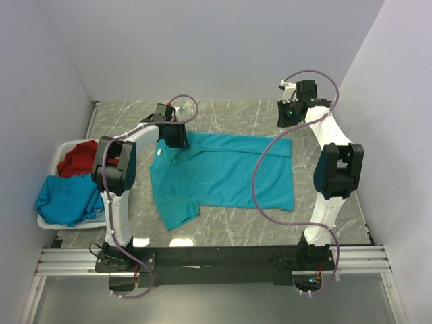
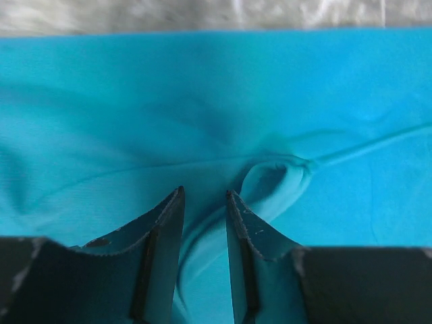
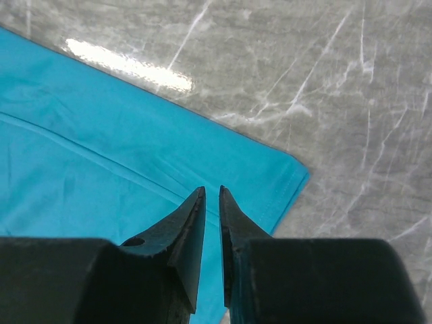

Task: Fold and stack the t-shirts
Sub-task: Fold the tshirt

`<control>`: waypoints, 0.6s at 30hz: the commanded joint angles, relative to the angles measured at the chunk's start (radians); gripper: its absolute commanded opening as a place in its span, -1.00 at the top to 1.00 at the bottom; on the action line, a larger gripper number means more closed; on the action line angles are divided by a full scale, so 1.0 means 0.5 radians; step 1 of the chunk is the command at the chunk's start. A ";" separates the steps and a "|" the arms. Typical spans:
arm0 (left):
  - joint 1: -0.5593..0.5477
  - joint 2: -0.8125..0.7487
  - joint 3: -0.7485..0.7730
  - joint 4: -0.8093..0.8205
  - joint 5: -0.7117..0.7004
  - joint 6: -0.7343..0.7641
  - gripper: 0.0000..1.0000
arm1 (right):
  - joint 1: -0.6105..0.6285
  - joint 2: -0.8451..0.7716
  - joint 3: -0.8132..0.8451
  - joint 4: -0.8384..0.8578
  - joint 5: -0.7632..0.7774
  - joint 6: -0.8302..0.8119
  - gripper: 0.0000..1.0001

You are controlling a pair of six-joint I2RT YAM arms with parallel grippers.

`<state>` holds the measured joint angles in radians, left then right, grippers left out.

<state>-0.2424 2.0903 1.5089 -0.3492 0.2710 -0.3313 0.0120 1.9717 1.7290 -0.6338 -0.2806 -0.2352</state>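
Observation:
A teal-blue t-shirt [image 1: 229, 169] lies spread on the marble table, collar to the left. My left gripper [image 1: 174, 138] sits low on its upper left part near the collar. In the left wrist view the gripper [image 2: 204, 192] has its jaws part open at a raised fold of the shirt [image 2: 202, 101], and creases run toward them. My right gripper [image 1: 290, 115] hovers over the shirt's far right corner. In the right wrist view it [image 3: 212, 189] is shut and empty above the shirt's hem corner [image 3: 101, 148].
A white basket [image 1: 67, 226] stands at the table's left edge. It holds a red shirt [image 1: 77, 158] and a blue shirt [image 1: 67, 196] that hangs over its rim. White walls close in on the left, back and right.

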 commanded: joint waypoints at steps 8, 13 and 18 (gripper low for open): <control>-0.086 -0.180 -0.076 -0.078 0.148 0.092 0.30 | -0.088 -0.197 -0.025 0.034 -0.148 0.041 0.57; -0.120 -0.339 -0.223 -0.047 0.151 0.077 0.33 | -0.122 -0.228 -0.025 0.034 -0.178 0.044 0.57; -0.156 -0.444 -0.373 -0.032 0.194 0.077 0.31 | -0.128 -0.225 -0.037 0.034 -0.200 0.041 0.57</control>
<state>-0.3073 1.9324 1.3563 -0.3817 0.3290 -0.3084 -0.0425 1.9091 1.7153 -0.6323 -0.3592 -0.2241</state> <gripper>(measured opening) 0.341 0.215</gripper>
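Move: The loose flap of the t-shirt's folded-over top layer lies almost under the left fingertips, its edge about 2 cm back, 1 cm to the right and 1 cm below. The far fold stands some 5 cm ahead, level sideways, and the near sleeve about 27 cm straight back. From the right hand the flap edge is roughly 39 cm left and 1 cm back, 12 cm below; the far right corner is about 6 cm ahead, 4 cm right and 11 cm below. Draw the left gripper back over the flap, away from the far fold and a little to the right, about 6 cm in all. Keep it low at first, fingertips brushing the flap towards you, then lift it some 2 cm while still going back. Turn it a few degrees clockwise, fingers staying partly open. Raise the right gripper about 3 cm, easing slightly right, empty above the shirt. ##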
